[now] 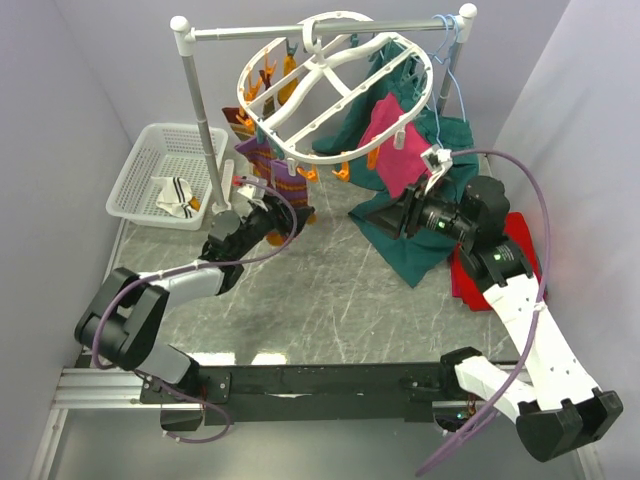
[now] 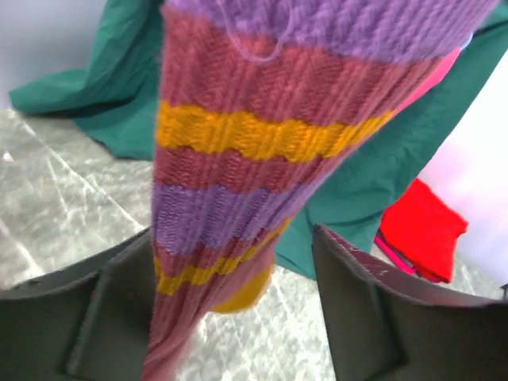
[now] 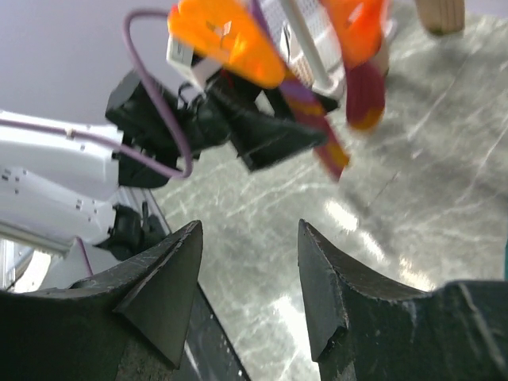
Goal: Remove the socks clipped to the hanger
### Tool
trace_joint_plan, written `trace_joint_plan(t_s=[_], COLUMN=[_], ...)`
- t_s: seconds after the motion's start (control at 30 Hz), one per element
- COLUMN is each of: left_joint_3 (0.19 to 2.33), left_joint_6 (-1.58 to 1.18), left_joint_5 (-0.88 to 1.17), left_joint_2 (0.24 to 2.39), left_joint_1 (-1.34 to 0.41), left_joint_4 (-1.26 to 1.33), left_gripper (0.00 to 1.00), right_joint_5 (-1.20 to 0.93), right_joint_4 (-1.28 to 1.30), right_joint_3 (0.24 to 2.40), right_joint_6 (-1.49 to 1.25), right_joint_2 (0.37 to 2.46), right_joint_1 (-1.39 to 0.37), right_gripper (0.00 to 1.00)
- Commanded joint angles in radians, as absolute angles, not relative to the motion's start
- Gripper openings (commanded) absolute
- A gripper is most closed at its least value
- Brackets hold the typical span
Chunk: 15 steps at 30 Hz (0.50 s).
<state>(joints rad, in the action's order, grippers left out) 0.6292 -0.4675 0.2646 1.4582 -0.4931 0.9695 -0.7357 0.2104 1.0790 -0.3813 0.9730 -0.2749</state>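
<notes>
The white oval hanger hangs from the pole, with orange clips on its rim. Striped maroon, purple and orange socks dangle under its left side. My left gripper is raised to the lowest of them. In the left wrist view that sock hangs between the spread fingers, close to the left one and apart from the right one. My left gripper is open around it. My right gripper sits near the green cloth, and in its own view it is open with nothing between its fingers, facing an orange clip.
A white basket at the left holds a black-and-white sock. Dark green clothes and a magenta garment hang and spill at the right, beside a red cloth. The white pole rack stands behind.
</notes>
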Motion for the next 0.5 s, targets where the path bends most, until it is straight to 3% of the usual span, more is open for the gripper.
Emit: trace_joint_plan(t_s=[0.0, 0.2, 0.3, 0.47], left_joint_3=[0.673, 0.663, 0.673, 0.643], left_joint_6=[-0.417, -0.445, -0.442, -0.512], left_joint_5=[0.336, 0.333, 0.327, 0.316], left_joint_2=[1.497, 1.459, 1.425, 1.361], left_joint_1=[-0.499, -0.541, -0.584, -0.629], left_joint_4=[1.092, 1.021, 0.962, 0.951], left_gripper=[0.57, 0.15, 0.04, 0.01], right_joint_5=[-0.677, -0.638, -0.615, -0.545], right_joint_4=[0.259, 0.262, 0.25, 0.232], right_joint_3=[1.058, 1.008, 0.985, 1.008], right_joint_6=[-0.336, -0.337, -0.345, -0.351], right_joint_2=[0.93, 0.888, 0.888, 0.917], right_joint_1=[-0.319, -0.382, -0.423, -0.526], right_gripper=[0.58, 0.58, 0.58, 0.59])
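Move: The striped sock on the hanger's near edge hangs right between the left hand's open fingers, its middle within a centimetre or two ahead and to the left, some 2 cm up. Another striped sock is about 8 cm left of that hand and 5 cm farther out; the hanger's near rim is roughly 11 cm above and 2 ahead. From the right hand, the sock lies about 15 cm left, 10 ahead and 8 below. The striped sock's leg gets pinched as the left fingers shut fully, the hand easing about a centimetre to the right; keeping hold, it then pulls the sock right and back towards the robot, about 5 cm diagonally, turning some 10 degrees clockwise. The right hand, empty and part-open, sinks and draws back about 4 cm each, drifting left towards the sock. ##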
